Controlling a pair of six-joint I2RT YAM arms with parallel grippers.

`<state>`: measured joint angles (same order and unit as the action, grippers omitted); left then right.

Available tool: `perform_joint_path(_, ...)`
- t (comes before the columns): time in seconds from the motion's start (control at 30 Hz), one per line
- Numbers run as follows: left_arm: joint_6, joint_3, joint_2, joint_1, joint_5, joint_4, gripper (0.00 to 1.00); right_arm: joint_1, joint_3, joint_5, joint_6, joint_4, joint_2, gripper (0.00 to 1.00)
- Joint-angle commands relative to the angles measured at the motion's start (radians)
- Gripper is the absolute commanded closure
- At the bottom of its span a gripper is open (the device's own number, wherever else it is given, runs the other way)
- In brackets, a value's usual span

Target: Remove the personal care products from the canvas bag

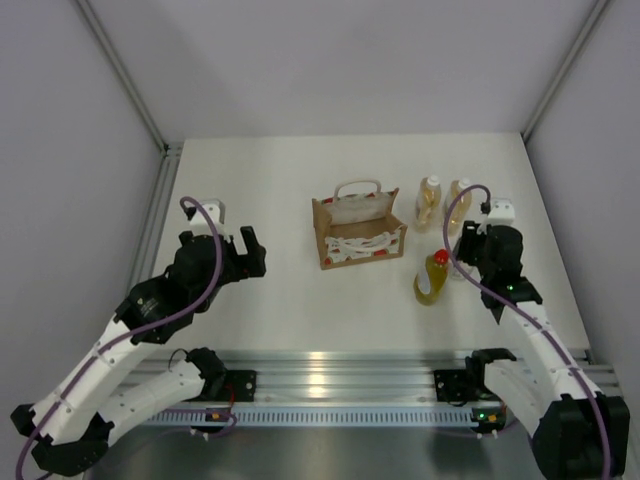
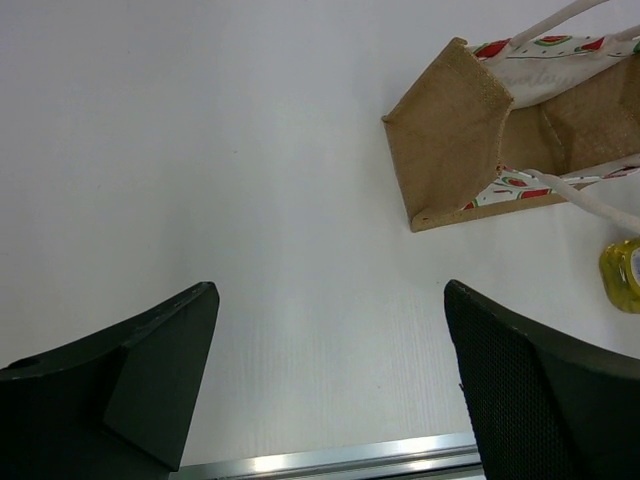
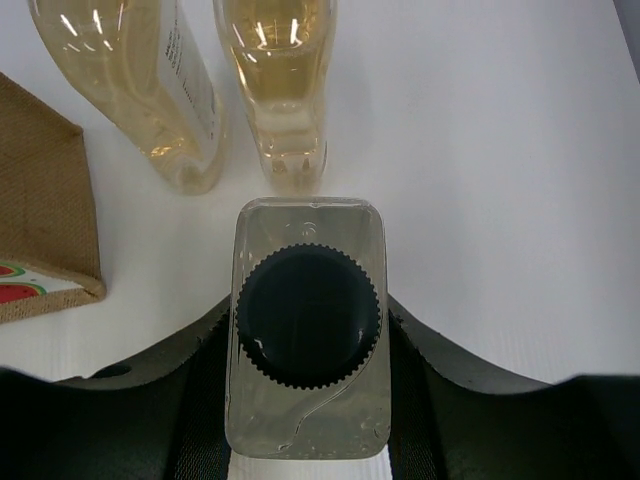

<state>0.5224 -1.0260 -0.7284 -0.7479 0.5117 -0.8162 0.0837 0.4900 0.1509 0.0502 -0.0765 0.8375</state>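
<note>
The canvas bag (image 1: 358, 232) stands open at the table's middle, with white loop handles. Two amber bottles with white caps (image 1: 429, 200) (image 1: 459, 200) stand to its right. The yellow bottle with a red cap (image 1: 432, 278) stands nearer, right of the bag. My right gripper (image 1: 472, 262) is just right of the yellow bottle. In the right wrist view my right gripper (image 3: 308, 350) is shut on the clear bottle with the dark cap (image 3: 308, 330), held upright. My left gripper (image 1: 247, 255) is open and empty, left of the bag, above bare table (image 2: 330, 330).
The bag (image 2: 470, 130) and the edge of the yellow bottle (image 2: 622, 275) show in the left wrist view. The amber bottles (image 3: 160, 90) (image 3: 280, 90) and a corner of the bag (image 3: 40, 190) lie just ahead of the right gripper. A metal rail (image 1: 330, 365) runs along the near edge.
</note>
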Motion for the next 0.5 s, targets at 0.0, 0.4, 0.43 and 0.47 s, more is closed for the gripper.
perform_joint_path(0.0,-0.013,0.009,0.012,-0.002,0.031,0.009,0.02,-0.033,0.042,-0.04,0.017,0.228,0.009,0.96)
perform_joint_path(0.4,0.002,0.003,-0.005,0.024,0.082,0.008,0.02,-0.045,0.153,-0.082,0.051,0.11,0.058,0.42)
perform_joint_path(0.43,0.004,0.003,-0.006,0.045,0.091,0.008,0.02,-0.044,0.163,-0.079,0.053,0.094,0.054,0.34)
perform_joint_path(0.47,0.008,0.004,-0.009,0.056,0.093,0.008,0.02,-0.044,0.188,-0.062,0.054,0.054,0.048,0.22)
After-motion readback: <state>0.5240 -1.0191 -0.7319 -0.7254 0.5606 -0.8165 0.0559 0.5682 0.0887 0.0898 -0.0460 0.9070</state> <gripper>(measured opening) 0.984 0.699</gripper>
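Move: The black-capped clear bottle already stands in the right grip, its middle about 4 cm below the hand point. From that hand, one pump-top bottle is roughly 11 cm ahead and 1 cm left, the other about 11 cm ahead and 8 cm left; the yellow bottle is some 5 cm back and 7 cm left; the canvas bag lies about 7 cm ahead and 22 cm left. From the left gripper the clear bottle is about 9 cm ahead, 45 cm right and 17 cm down. Ease the right gripper about 1 cm forward at level height, still pinching the clear bottle, towards the nearer pump-top bottle. Then open the fingers from half to well open so both pads come free of its sides, and start up about 2 cm while drifting slightly farther forward. ##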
